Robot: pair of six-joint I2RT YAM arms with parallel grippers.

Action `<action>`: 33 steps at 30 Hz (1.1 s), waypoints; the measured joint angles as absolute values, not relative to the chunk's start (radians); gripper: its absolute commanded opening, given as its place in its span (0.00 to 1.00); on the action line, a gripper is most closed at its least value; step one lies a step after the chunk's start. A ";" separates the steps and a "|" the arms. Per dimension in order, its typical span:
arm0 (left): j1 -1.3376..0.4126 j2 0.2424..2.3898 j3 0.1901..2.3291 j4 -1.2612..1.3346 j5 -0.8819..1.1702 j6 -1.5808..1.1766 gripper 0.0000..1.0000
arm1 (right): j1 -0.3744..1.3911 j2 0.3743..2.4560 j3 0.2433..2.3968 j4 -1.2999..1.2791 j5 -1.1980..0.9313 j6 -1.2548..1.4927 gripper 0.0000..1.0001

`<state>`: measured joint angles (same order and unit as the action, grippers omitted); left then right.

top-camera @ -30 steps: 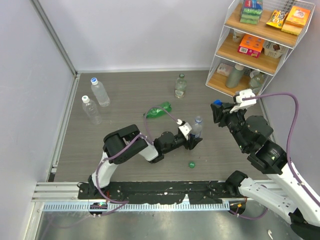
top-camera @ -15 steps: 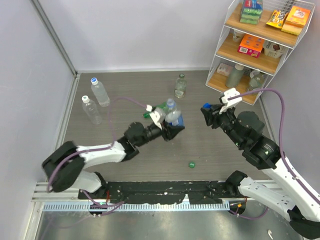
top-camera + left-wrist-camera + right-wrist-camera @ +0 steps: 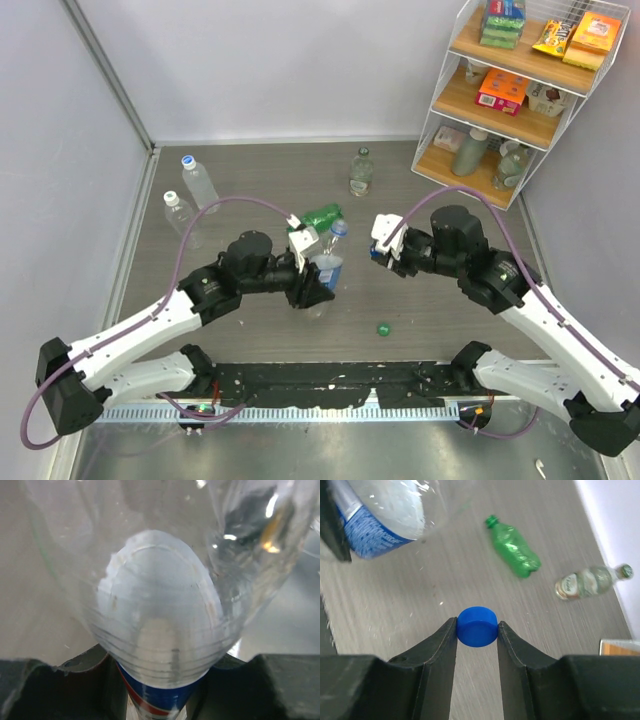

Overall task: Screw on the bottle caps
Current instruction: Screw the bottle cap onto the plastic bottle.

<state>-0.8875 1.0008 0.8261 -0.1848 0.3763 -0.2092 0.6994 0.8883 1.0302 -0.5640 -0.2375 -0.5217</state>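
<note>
My left gripper (image 3: 316,282) is shut on the cola bottle (image 3: 328,258), a clear bottle with a blue label, held off the floor with its open neck tilted up and to the right. In the left wrist view the cola bottle (image 3: 160,605) fills the frame between my black fingers (image 3: 50,690). My right gripper (image 3: 384,250) is shut on the blue cap (image 3: 477,625), a short way right of the bottle's neck. The green bottle (image 3: 322,216) lies on its side just behind. A green cap (image 3: 383,327) lies on the floor in front.
Two clear capped bottles (image 3: 200,183) (image 3: 183,220) stand at the left. A clear bottle with a dark cap (image 3: 361,172) stands at the back. A wire shelf (image 3: 520,100) with snacks fills the back right corner. Grey walls close the left and back.
My left gripper closed on the cola bottle and carried it left and up off the floor. The right gripper moved left with the blue cap toward the bottle's neck.
</note>
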 measured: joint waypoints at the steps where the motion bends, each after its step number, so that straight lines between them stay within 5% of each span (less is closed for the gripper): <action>1: -0.887 0.991 0.805 -0.205 0.412 -0.217 0.21 | 0.696 0.894 1.044 -0.612 -0.278 -0.587 0.04; 15: -0.887 1.143 0.726 -0.220 0.844 -0.215 0.20 | 0.615 1.289 1.605 -1.252 -0.581 -1.439 0.02; 22: -0.872 1.217 0.807 -0.307 0.870 -0.033 0.08 | 0.603 1.308 1.630 -1.319 -0.595 -1.625 0.02; 33: -0.683 1.470 1.052 -0.544 0.798 0.400 0.09 | 0.603 1.226 1.611 -1.345 -0.618 -1.711 0.02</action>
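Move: The Pepsi bottle, already gripped in the left hand, has its open mouth about 9 cm left, 2 cm ahead and some 7 cm above the right hand, which already holds the blue cap. From the left hand that cap lies roughly 12 cm right, 5 cm ahead and 3 cm up. Some 25 cm below the right hand are the lying green bottle, about 16 cm ahead and 13 cm left, and the green cap, 10 cm back, level sideways. The bottle is lowered about 9 cm in the left hand's unchanged grip: first back and down, then forward again past where it began, while that hand turns some 25 degrees clockwise and its fingers tip further down, swinging the mouth right, towards the blue cap. The right hand keeps its pinch on the cap and mostly swivels counter-clockwise, pitching its fingers down-left towards the mouth as it rises roughly 4 cm and eases slightly back. ##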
